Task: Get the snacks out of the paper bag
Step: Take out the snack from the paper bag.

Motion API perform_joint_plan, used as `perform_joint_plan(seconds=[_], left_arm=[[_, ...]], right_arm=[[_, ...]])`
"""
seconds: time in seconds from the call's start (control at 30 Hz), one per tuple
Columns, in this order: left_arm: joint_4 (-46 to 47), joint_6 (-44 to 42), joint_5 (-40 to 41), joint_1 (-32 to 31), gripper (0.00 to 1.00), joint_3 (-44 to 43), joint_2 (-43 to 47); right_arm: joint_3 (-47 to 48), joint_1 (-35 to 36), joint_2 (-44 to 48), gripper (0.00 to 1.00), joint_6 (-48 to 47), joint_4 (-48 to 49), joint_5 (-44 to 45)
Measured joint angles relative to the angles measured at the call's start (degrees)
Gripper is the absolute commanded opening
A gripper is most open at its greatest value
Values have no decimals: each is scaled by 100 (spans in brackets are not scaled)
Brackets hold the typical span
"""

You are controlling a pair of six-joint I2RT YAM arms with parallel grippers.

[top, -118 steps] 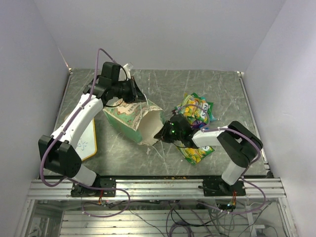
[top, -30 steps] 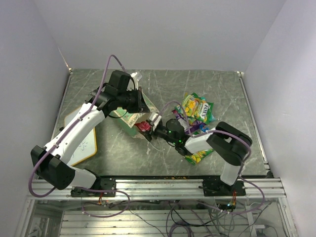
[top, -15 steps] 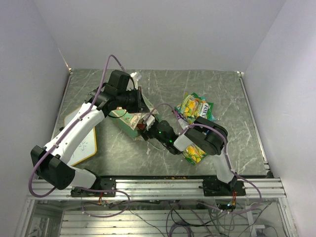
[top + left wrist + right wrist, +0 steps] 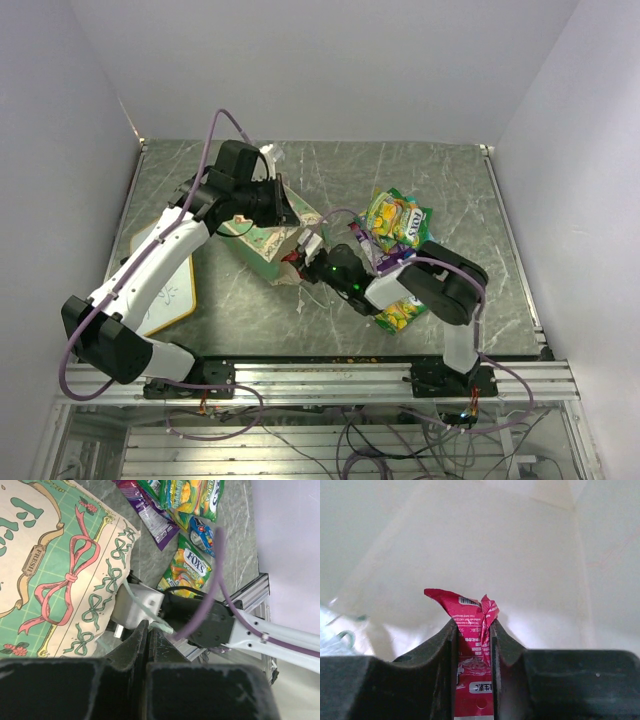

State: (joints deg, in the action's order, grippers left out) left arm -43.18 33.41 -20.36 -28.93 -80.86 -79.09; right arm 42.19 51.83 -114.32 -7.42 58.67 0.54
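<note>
The paper bag (image 4: pixel 262 232) lies on its side, its mouth facing right; its printed cream and mint side (image 4: pixel 55 565) fills the left part of the left wrist view. My left gripper (image 4: pixel 277 203) (image 4: pixel 148 626) is shut on the bag's thin string handle (image 4: pixel 142 611). My right gripper (image 4: pixel 298 256) (image 4: pixel 472 623) reaches into the bag's mouth, with the cream inside (image 4: pixel 495 545) all around it, and is shut on a red foil snack packet (image 4: pixel 472 630). Other snacks lie on the table to the right: a green-yellow heap (image 4: pixel 395 222) (image 4: pixel 192 495), a purple packet (image 4: pixel 150 515), a blue one (image 4: pixel 202 531) and a yellow-green one (image 4: pixel 400 312) (image 4: pixel 185 570).
A yellow-framed whiteboard (image 4: pixel 160 285) lies at the left under the left arm. The right arm's elbow (image 4: pixel 445 285) hangs over the loose packets. The aluminium rail (image 4: pixel 320 375) runs along the near edge, and walls close in on three sides.
My right gripper pushed into the bag's mouth and closed on the red packet. The left gripper kept its hold on the bag's handle.
</note>
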Motion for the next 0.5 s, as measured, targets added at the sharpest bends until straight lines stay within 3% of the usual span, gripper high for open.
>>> perform_joint_plan(seconds=[0.3,0.33,0.5], left_arm=[[168,33,-319,238,7,48,2],[221,63,-358,249,7,66,2],[472,214,-546,269,7,111,0]], right_arm=[[-946,11,1996,5,153,-706,-592],[-1095,15,2302,0,197,-839,-654],[-1453,39,3810,0,310,-2081,-658]])
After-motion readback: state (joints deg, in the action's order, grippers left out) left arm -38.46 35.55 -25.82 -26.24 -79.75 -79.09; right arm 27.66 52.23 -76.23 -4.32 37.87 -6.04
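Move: The right hand is at the paper bag's mouth with the red snack already pinched. The snack pile lies about 25 cm to its right and 9 cm farther out, slightly lower; the lone Fox's pack is some 25 cm right and 12 cm nearer the base. The bag's middle is about 7 cm left, 5 cm ahead and a little higher. From the left hand, the pile is roughly 27 cm right, 9 cm ahead and 24 cm below. Keeping its pinch on the red snack, the right hand draws it quickly out through the bag's mouth: up about 10 cm while backing some 8 cm and swinging 6 cm to the right, the wrist hardly turning. The left fingers stay shut on the bag's string handle, that hand tilting slightly as it rises about 1 cm. ##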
